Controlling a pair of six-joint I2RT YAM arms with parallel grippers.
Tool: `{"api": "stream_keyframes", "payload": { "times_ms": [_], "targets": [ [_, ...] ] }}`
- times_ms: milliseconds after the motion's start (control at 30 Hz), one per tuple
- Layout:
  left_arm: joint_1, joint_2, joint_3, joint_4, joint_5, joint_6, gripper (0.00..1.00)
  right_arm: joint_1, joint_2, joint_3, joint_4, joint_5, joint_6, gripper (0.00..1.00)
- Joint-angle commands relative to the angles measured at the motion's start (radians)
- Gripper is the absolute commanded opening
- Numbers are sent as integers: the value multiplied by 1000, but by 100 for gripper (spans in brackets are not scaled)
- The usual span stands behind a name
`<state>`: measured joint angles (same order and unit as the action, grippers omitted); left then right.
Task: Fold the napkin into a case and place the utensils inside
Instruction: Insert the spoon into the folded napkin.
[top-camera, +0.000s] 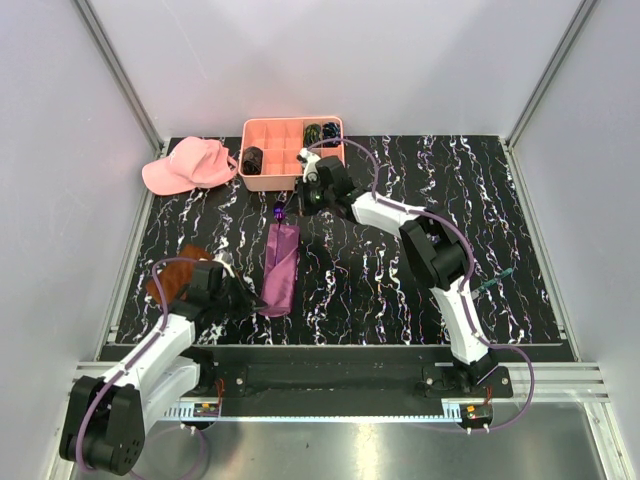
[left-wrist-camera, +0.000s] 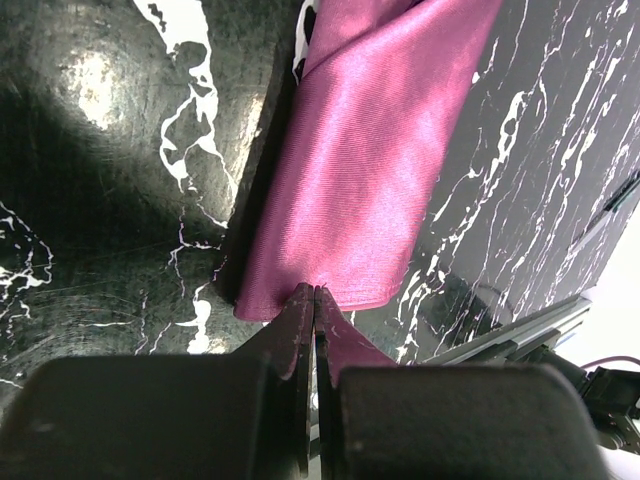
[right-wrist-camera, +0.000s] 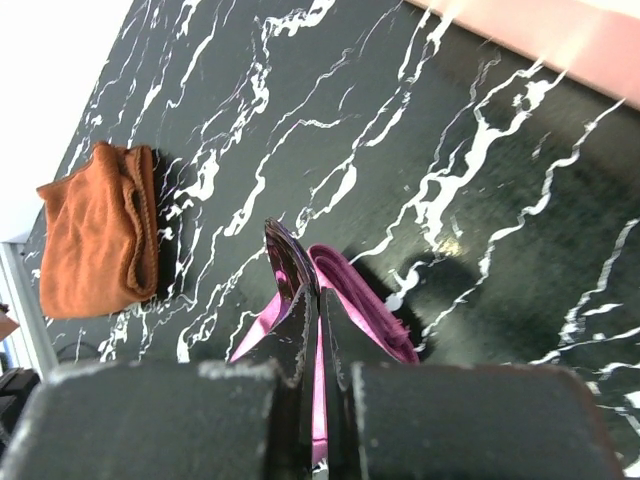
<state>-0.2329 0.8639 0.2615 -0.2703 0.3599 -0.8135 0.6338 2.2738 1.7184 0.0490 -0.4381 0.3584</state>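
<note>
The magenta napkin (top-camera: 280, 268) lies folded into a long narrow strip on the black marbled table. My left gripper (top-camera: 247, 298) is shut, its tips (left-wrist-camera: 313, 292) resting on the near hem of the napkin (left-wrist-camera: 370, 160); I see no cloth between them. My right gripper (top-camera: 290, 205) is shut over the strip's far end. A shiny, purple-tinted utensil (right-wrist-camera: 283, 255) end sticks up against the left fingertip of the right gripper (right-wrist-camera: 318, 292), above the layered napkin (right-wrist-camera: 365, 300). Whether it is pinched is unclear. From above, that utensil (top-camera: 277, 211) shows as a bluish glint.
A salmon compartment tray (top-camera: 290, 183) with dark coiled bundles (top-camera: 253, 158) stands at the back, right behind the right wrist. A pink cap (top-camera: 185, 165) lies back left. A rust-brown cloth (top-camera: 175, 272) (right-wrist-camera: 95, 230) sits left of my left arm. A slim teal piece (top-camera: 497, 282) lies at the right.
</note>
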Motion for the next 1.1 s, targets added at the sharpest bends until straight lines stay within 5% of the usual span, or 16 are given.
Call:
{"api": "stream_keyframes", "payload": {
  "times_ms": [0,1067],
  "targets": [
    [0,-22,-21,45,-9,-6,0,29,-34,-16,49,-39,48,0],
    [0,-63,-39,51,-7,-15,0,69,23,-31,-83,-74,142,0]
  ]
}}
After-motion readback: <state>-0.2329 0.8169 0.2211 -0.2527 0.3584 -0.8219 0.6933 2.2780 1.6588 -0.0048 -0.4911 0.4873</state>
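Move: Back towards the bases from the right hand, which holds the spoon by its bowl end with the handle trailing that way, the folded napkin's middle lies about 14 cm back, 1 cm left and 6 cm lower; the pink organizer box is centred some 13 cm ahead, 1 cm right and 4 cm lower. From the left hand, at the napkin's near end, its middle is about 10 cm ahead, 3 cm right and nearly level, and the brown cloth 8 cm ahead, 22 cm left. Drawing the spoon back some 5 cm and down about 3 cm, with a slight drift left, the right hand feeds the handle along the napkin towards its near end, under the diagonal fold. Its shut grip stays on the spoon while the wrist turns roughly 10 degrees, dipping the bowl end and levelling the handle. The left hand's closed fingertips stay on the napkin's near end, holding it. ##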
